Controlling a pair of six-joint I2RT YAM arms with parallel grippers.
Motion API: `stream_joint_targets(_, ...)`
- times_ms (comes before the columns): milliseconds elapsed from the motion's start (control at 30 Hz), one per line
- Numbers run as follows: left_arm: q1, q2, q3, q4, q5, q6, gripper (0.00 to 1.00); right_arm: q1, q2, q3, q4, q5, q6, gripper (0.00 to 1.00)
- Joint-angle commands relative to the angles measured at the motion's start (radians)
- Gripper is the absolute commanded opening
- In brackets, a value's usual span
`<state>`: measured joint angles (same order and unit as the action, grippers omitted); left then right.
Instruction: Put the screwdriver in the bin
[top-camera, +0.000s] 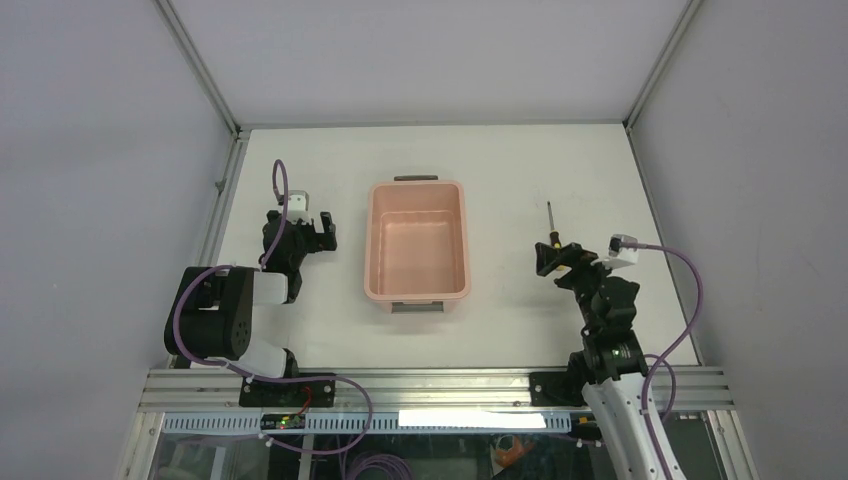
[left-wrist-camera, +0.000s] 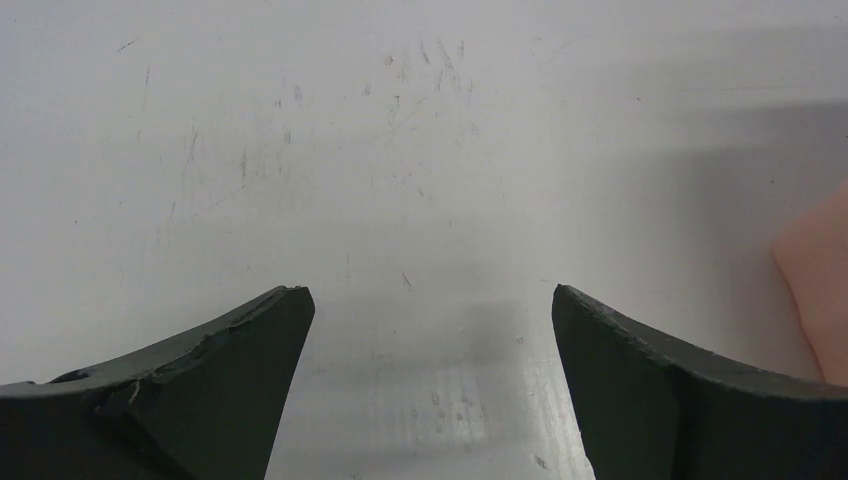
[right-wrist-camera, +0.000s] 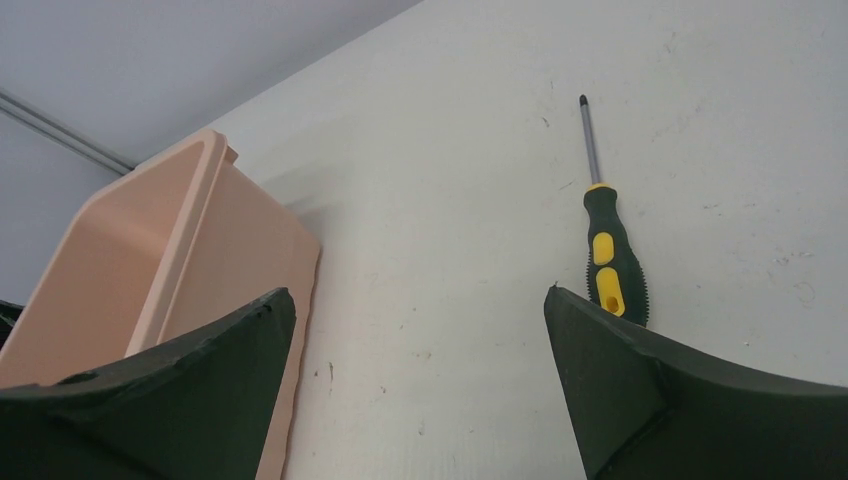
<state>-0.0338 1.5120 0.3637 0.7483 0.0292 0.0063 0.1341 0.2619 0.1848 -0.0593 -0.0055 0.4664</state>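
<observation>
The screwdriver lies flat on the white table to the right of the bin, its shaft pointing away from the arms. In the right wrist view its black-and-yellow handle sits just beyond my right-hand fingertip, which hides the butt end. My right gripper is open and empty, hovering just short of the handle and a little to its left. The salmon-pink bin stands empty at the table's middle; its side wall shows on the left. My left gripper is open, left of the bin.
In the left wrist view the open left gripper hangs over scuffed bare table, with a corner of the bin at the right edge. Grey enclosure walls and a metal frame border the table on three sides.
</observation>
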Motion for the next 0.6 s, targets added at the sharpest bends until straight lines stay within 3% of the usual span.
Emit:
stream_joint_targets(0,-0.01,-0.005,0.017,0.063,0.009,-0.015,0.99,-0.005,-0.084,0.013,-0.045,0.048,0.001,0.99)
stream_joint_targets(133,-0.01,-0.005,0.017,0.063,0.01,-0.015,0.99,-0.005,-0.095,0.093,-0.028,0.016,-0.043,0.99)
stream_joint_targets(233,-0.009,-0.004,0.017,0.063,0.01,-0.015,0.99,-0.004,0.022,0.235,-0.045,-0.044,-0.105,0.99)
stream_joint_targets(400,-0.01,-0.004,0.017,0.063,0.011,-0.015,0.99,-0.005,0.485,0.72,-0.473,0.015,-0.176,0.95)
stream_joint_targets(567,-0.01,-0.004,0.017,0.063,0.009,-0.015,0.99,-0.007,0.934,1.066,-0.809,0.151,-0.217,0.96)
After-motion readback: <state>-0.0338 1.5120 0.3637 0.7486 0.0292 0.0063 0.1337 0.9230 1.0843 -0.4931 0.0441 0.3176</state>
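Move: The screwdriver lies on the table some 8 cm ahead of the right hand, about 3 cm to its right and roughly 15 cm below. The bin stands about 31 cm to that hand's left, 7 cm ahead and, at mid-height, some 10 cm lower. From the idle left hand, the screwdriver is about 62 cm to the right, 4 cm back and 4 cm down. Above the screwdriver the right hand climbs about 15 cm, slowly at first with a slight draw back, then fast, swinging some 6 cm forward over the table in the later part. The wrist tips the fingers down and rolls the left side lower, about 10 degrees each. Fingers stay wide open, touching nothing. ##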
